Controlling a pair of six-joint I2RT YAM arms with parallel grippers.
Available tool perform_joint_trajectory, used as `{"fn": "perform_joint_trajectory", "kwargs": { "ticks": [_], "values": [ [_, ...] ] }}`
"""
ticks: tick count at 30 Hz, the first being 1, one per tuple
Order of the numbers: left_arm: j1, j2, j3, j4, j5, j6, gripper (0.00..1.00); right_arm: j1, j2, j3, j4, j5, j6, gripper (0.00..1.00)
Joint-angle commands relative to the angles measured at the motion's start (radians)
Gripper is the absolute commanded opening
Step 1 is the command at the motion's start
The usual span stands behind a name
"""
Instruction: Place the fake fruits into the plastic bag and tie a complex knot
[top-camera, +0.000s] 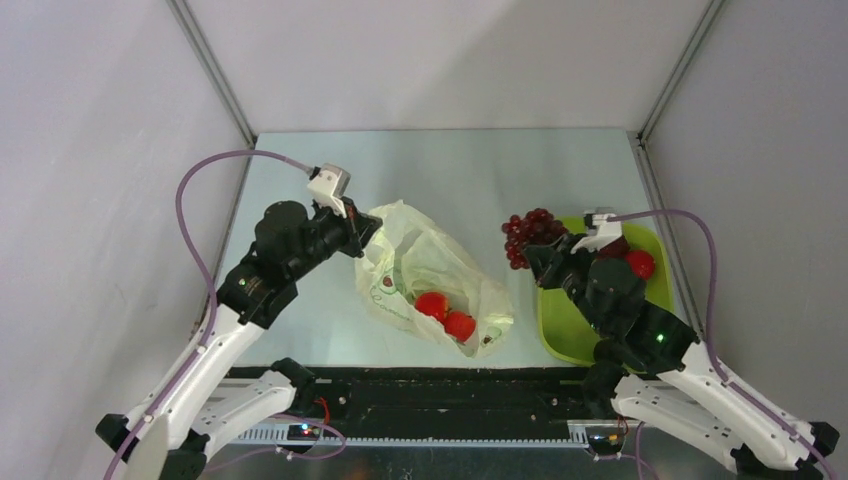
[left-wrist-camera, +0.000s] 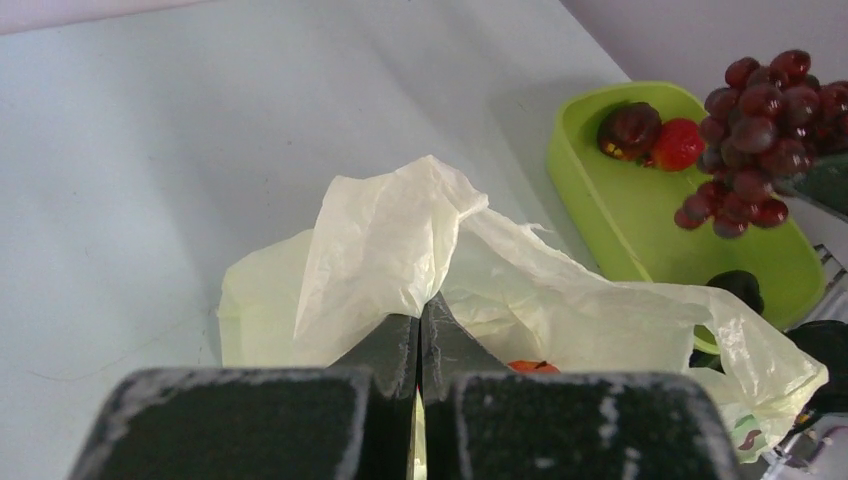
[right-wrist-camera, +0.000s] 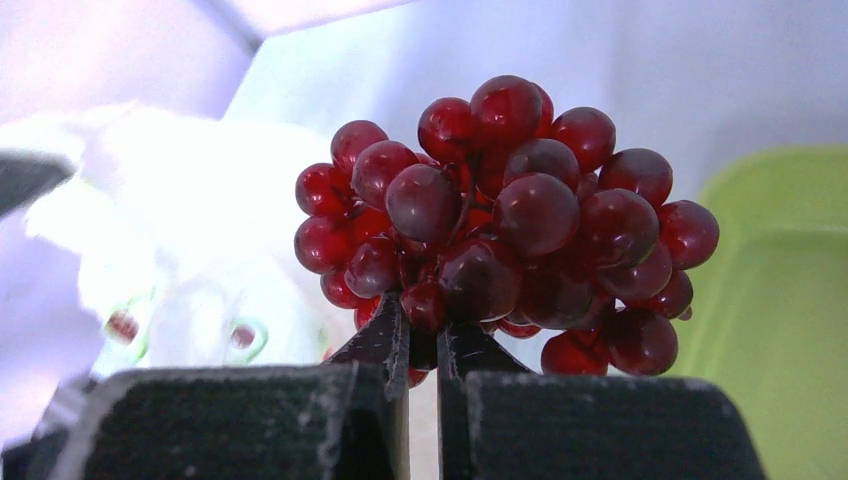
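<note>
The plastic bag (top-camera: 425, 275) lies crumpled at the table's middle with two bright red fruits (top-camera: 446, 316) inside. My left gripper (top-camera: 368, 232) is shut on the bag's upper left rim (left-wrist-camera: 420, 290), holding the film up. A dark grape cluster (top-camera: 532, 235) hangs above the table between bag and tray, and my right gripper (right-wrist-camera: 423, 322) is shut on its underside (right-wrist-camera: 500, 220). A red fruit (top-camera: 640, 264) and a dark maroon fruit (left-wrist-camera: 628, 130) rest in the lime-green tray (top-camera: 565, 335). No knot shows on the bag.
The lime-green tray (left-wrist-camera: 640, 215) sits at the right, close to the right wall. White enclosure walls stand on three sides. A black rail (top-camera: 450, 395) runs along the near edge between the arm bases. Purple cables loop over both arms.
</note>
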Motion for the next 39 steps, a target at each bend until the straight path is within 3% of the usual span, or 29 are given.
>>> {"fn": "perform_joint_trajectory", "kwargs": {
  "ticks": [1,13,18,23,27,33,39],
  "values": [
    [0.006,-0.023,0.009,0.096,-0.017,0.074,0.0,0.148,-0.002,0.04,0.14,-0.118,-0.179,0.0],
    [0.007,-0.12,-0.13,0.198,0.06,0.156,0.0,0.618,0.099,0.081,0.37,-0.072,-0.397,0.0],
    [0.007,-0.155,-0.169,0.227,0.079,0.152,0.0,0.716,0.241,0.158,0.361,-0.038,-0.463,0.0],
    [0.006,-0.167,-0.174,0.23,0.105,0.147,0.0,0.671,0.332,0.188,0.332,-0.195,-0.406,0.0],
    [0.006,-0.18,-0.18,0.234,0.113,0.146,0.0,0.556,0.377,0.22,0.26,-0.353,-0.301,0.0],
    [0.006,-0.193,-0.187,0.237,0.116,0.15,0.0,0.388,0.415,0.237,0.155,-0.443,-0.16,0.0],
    [0.006,-0.193,-0.191,0.242,0.128,0.149,0.0,0.295,0.438,0.256,-0.023,-0.302,-0.045,0.0]
  ]
}}
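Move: The right hand holds the grapes; the plastic bag's open mouth lies about 20 cm to its left, 4 cm back and some 17 cm below. In the bag, the two red fruits lie roughly 18 cm left of this hand, 5 cm back and 24 cm down. The green bin's middle is about 19 cm to its right, level ahead, 25 cm down. From the left hand, pinching the rim, the mouth is some 13 cm right, 7 cm back, 20 cm below. Swinging left and back in an arc, the right hand carries the pinched grapes from beside the green bin towards the bag, rising slightly and turning about 50 degrees counter-clockwise; over the bag it then comes forward and sinks about 7 cm, fingers tipping down again. The left hand keeps its pinch on the rim, easing back a little and tipping its fingers up. ##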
